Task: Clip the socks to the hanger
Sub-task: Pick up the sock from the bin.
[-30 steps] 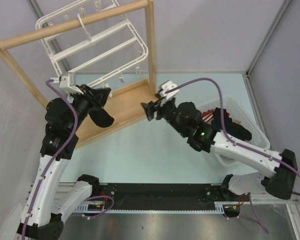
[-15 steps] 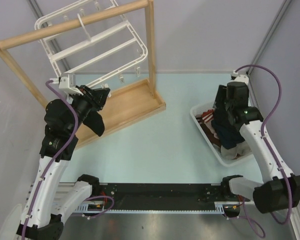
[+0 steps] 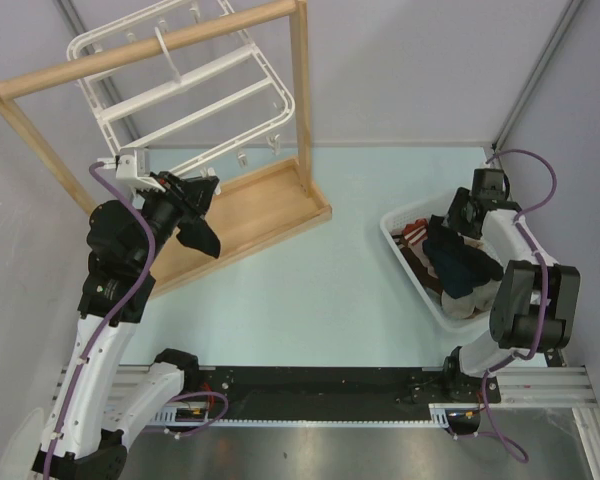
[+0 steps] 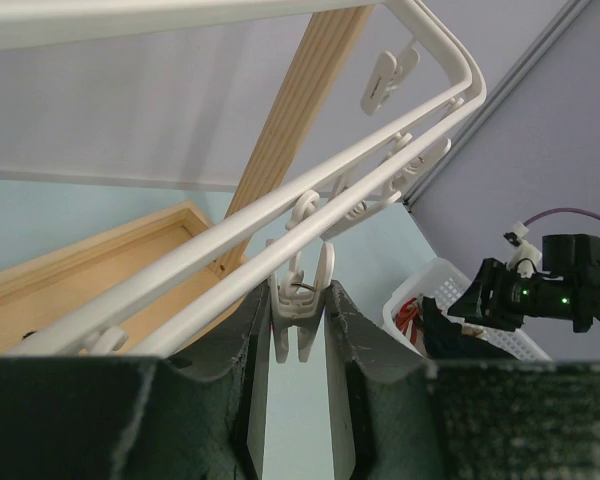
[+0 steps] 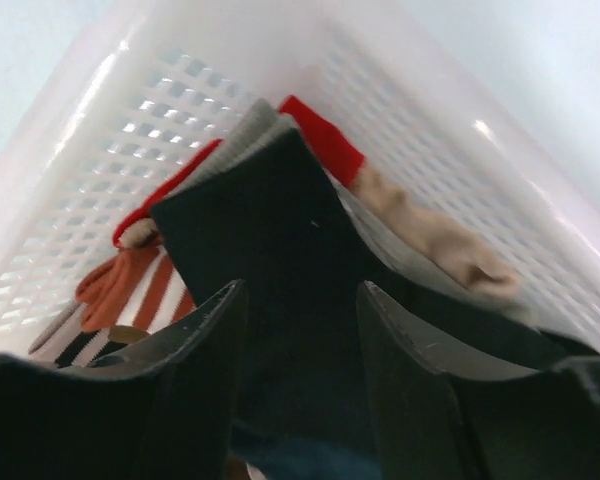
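The white hanger (image 3: 195, 95) hangs tilted from the wooden stand. My left gripper (image 3: 208, 188) is up at its lower edge. In the left wrist view that gripper (image 4: 295, 297) is shut on a small white clip (image 4: 298, 325) dangling from a hanger bar (image 4: 380, 140). A black sock (image 3: 200, 235) hangs below it; how it is held is hidden. My right gripper (image 3: 458, 216) reaches into the white basket (image 3: 412, 268). In the right wrist view its jaws (image 5: 300, 290) stand apart over a black sock (image 5: 270, 220) lying on dark navy socks (image 3: 462, 268).
The wooden stand's base tray (image 3: 250, 205) and upright post (image 3: 300, 100) stand at the back left. The basket wall (image 5: 180, 110) encloses red-and-white striped, grey and beige garments (image 5: 130, 290) beside the socks. More clips (image 4: 390, 80) dangle along the hanger's rim.
My right arm has swung from beside the stand over to the basket at the right and dipped into it, its jaws narrowing. The left gripper has stayed on the clip.
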Tool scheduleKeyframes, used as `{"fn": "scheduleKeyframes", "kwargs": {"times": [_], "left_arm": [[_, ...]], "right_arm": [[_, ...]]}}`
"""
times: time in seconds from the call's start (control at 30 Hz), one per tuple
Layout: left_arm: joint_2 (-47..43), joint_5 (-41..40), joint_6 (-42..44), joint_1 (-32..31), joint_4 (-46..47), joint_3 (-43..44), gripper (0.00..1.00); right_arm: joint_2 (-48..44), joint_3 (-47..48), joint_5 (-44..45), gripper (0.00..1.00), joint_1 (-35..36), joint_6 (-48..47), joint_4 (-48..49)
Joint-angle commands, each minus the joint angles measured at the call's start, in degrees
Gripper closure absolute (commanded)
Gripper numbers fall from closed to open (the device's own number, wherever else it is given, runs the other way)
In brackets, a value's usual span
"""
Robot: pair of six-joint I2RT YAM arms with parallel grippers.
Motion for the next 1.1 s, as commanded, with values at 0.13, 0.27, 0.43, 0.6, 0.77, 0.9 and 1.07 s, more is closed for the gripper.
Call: {"fn": "scheduleKeyframes", "kwargs": {"times": [0.13,0.27,0.43,0.6,0.77,0.9,1.07], "left_arm": [[-0.32,1.99,0.23,-0.44,-1.97,0.04,1.00],[-0.23,2.08,0.05,-0.44,-2.15,0.12,1.00],[-0.32,1.99,0.05,-0.44,-2.41,0.12,1.00],[-0.41,2.16,-0.04,-0.44,-2.50,0.12,1.00],[-0.85,1.99,0.14,-0.44,-2.77,0.47,1.00],[-1.02,2.25,-0.13,-0.44,-2.68,0.48,1.00],[-1.20,2.60,-0.48,-0.44,-2.50,0.39,1.00]], "right_arm": [[7.87,0.21,-9.31,0.50,-0.01,-2.81,9.60],[11.04,0.13,-9.31,0.52,-0.01,-3.43,11.45],[10.43,-0.75,-8.09,0.73,-0.01,-3.87,12.77],[8.34,-2.24,-6.24,0.99,0.26,-3.96,13.21],[0.60,-3.48,-2.81,1.00,2.27,-3.69,10.14],[-8.17,-3.92,2.54,1.00,5.70,-3.69,7.50],[-15.13,-4.18,5.72,1.00,6.85,-4.05,5.21]]}}
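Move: The far end of the black sock lies in the bin about 3 cm ahead of the right hand, 2 cm to its left and 6 cm below. Around it, down in the bin, a striped sock lies some 10 cm left of the hand and level with it, a tan sock about 5 cm right and level, and a grey sock about 14 cm back and 3 cm right. From the left hand, the black sock's end is roughly 9 cm ahead, 50 cm right and 35 cm down. The right fingers pinch the far end of the black sock: still partly open, they sink about 5 cm into the bin while easing forward and a little left, then shut fully on the cloth. The hand then lifts some 11 cm, drawing slightly back and left, the fingertips swinging forward by a dozen degrees. ##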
